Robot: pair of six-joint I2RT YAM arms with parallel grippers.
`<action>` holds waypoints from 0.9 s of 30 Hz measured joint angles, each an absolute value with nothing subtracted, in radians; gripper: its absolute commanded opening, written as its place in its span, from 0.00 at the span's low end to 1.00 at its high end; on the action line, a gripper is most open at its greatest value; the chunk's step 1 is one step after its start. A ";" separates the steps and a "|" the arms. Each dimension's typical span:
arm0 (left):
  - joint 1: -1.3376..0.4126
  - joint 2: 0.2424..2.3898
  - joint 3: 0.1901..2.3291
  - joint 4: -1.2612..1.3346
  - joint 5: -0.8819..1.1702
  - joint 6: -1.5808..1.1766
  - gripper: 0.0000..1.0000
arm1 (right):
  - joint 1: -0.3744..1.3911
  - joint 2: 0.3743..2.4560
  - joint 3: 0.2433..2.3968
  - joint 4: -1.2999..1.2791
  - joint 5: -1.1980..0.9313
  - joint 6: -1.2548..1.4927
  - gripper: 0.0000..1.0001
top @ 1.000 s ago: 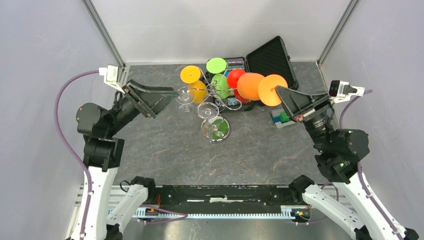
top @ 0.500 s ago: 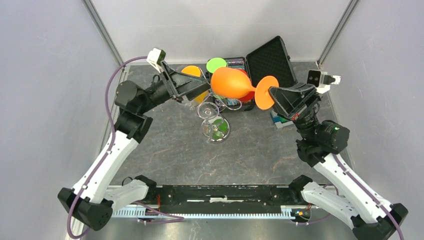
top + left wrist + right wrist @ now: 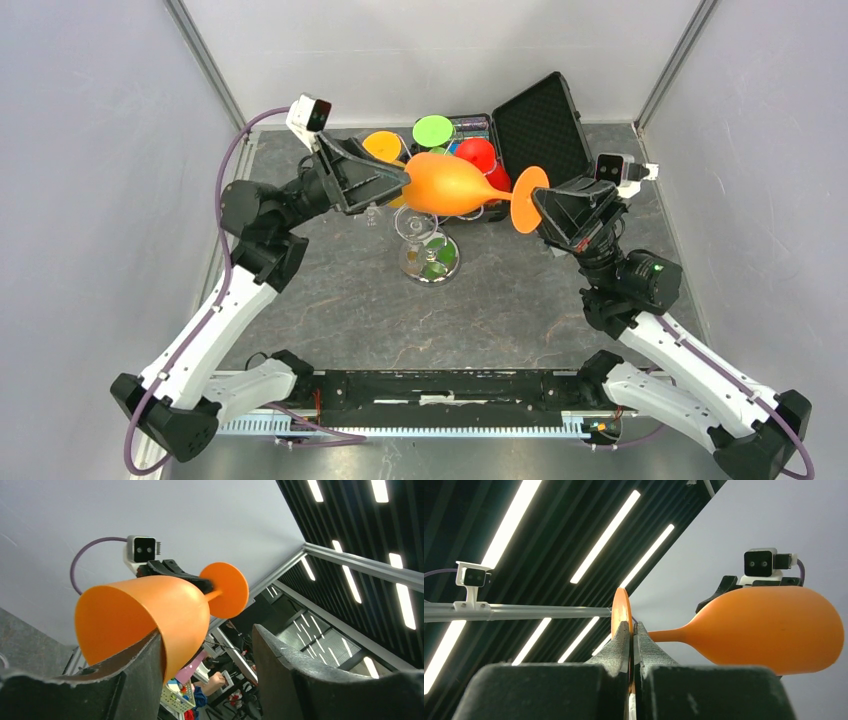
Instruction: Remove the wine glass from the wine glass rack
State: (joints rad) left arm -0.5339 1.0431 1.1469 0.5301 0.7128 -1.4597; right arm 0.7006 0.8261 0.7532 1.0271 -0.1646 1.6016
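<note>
The orange wine glass (image 3: pixel 450 185) hangs level in the air above the wine glass rack (image 3: pixel 430 262), a chrome stand with a mirrored disc base. My right gripper (image 3: pixel 540 205) is shut on the glass's flat foot (image 3: pixel 620 611), and the bowl (image 3: pixel 769 625) points away from it. At the bowl's mouth, my left gripper (image 3: pixel 400 180) stands open. In the left wrist view one of its fingers (image 3: pixel 130 680) lies against the rim of the wine glass (image 3: pixel 150 605). The other finger (image 3: pixel 300 675) stands apart from the bowl.
More glasses hang on the rack: a green one (image 3: pixel 433 130), a red one (image 3: pixel 475 155), a yellow-orange one (image 3: pixel 382 147) and a clear one (image 3: pixel 410 222). An open black case (image 3: pixel 545 115) stands behind the rack at the back.
My right gripper has carried the orange glass slightly to the left, still above the rack. The left arm swung in to the bowl's mouth and its jaws have narrowed.
</note>
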 measured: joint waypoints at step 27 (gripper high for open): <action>-0.533 1.090 1.122 0.796 0.858 -1.594 0.32 | 0.719 0.826 0.691 1.124 -0.097 1.657 0.00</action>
State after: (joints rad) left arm -0.5327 1.0904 1.1217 0.7956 0.8577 -1.5936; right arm 0.7185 0.8265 0.6914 1.1240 -0.0971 1.6566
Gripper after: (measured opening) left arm 0.375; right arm 0.014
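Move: The orange wine glass is in the air, its foot in the right fingers and its bowl mouth at the left ones. Its middle lies some 8 cm right of the left hand and 5 cm above, and about 10 cm left of the right hand, 1 cm ahead and 2 cm below. Over 30 cm below the left hand, the clear glass hangs roughly 10 cm ahead, and the red glass about 20 cm ahead and 11 cm right. Draw the left hand back about 3 cm across the mouth of the orange bowl, swinging it some 10 degrees clockwise. Narrow its fingers to nearly half their gap around the rim, one tip still inside the bowl and the other outside, without shutting them. Keep the foot pinched in the right gripper, easing it barely a centimetre to the right and tilting its left side up slightly. ##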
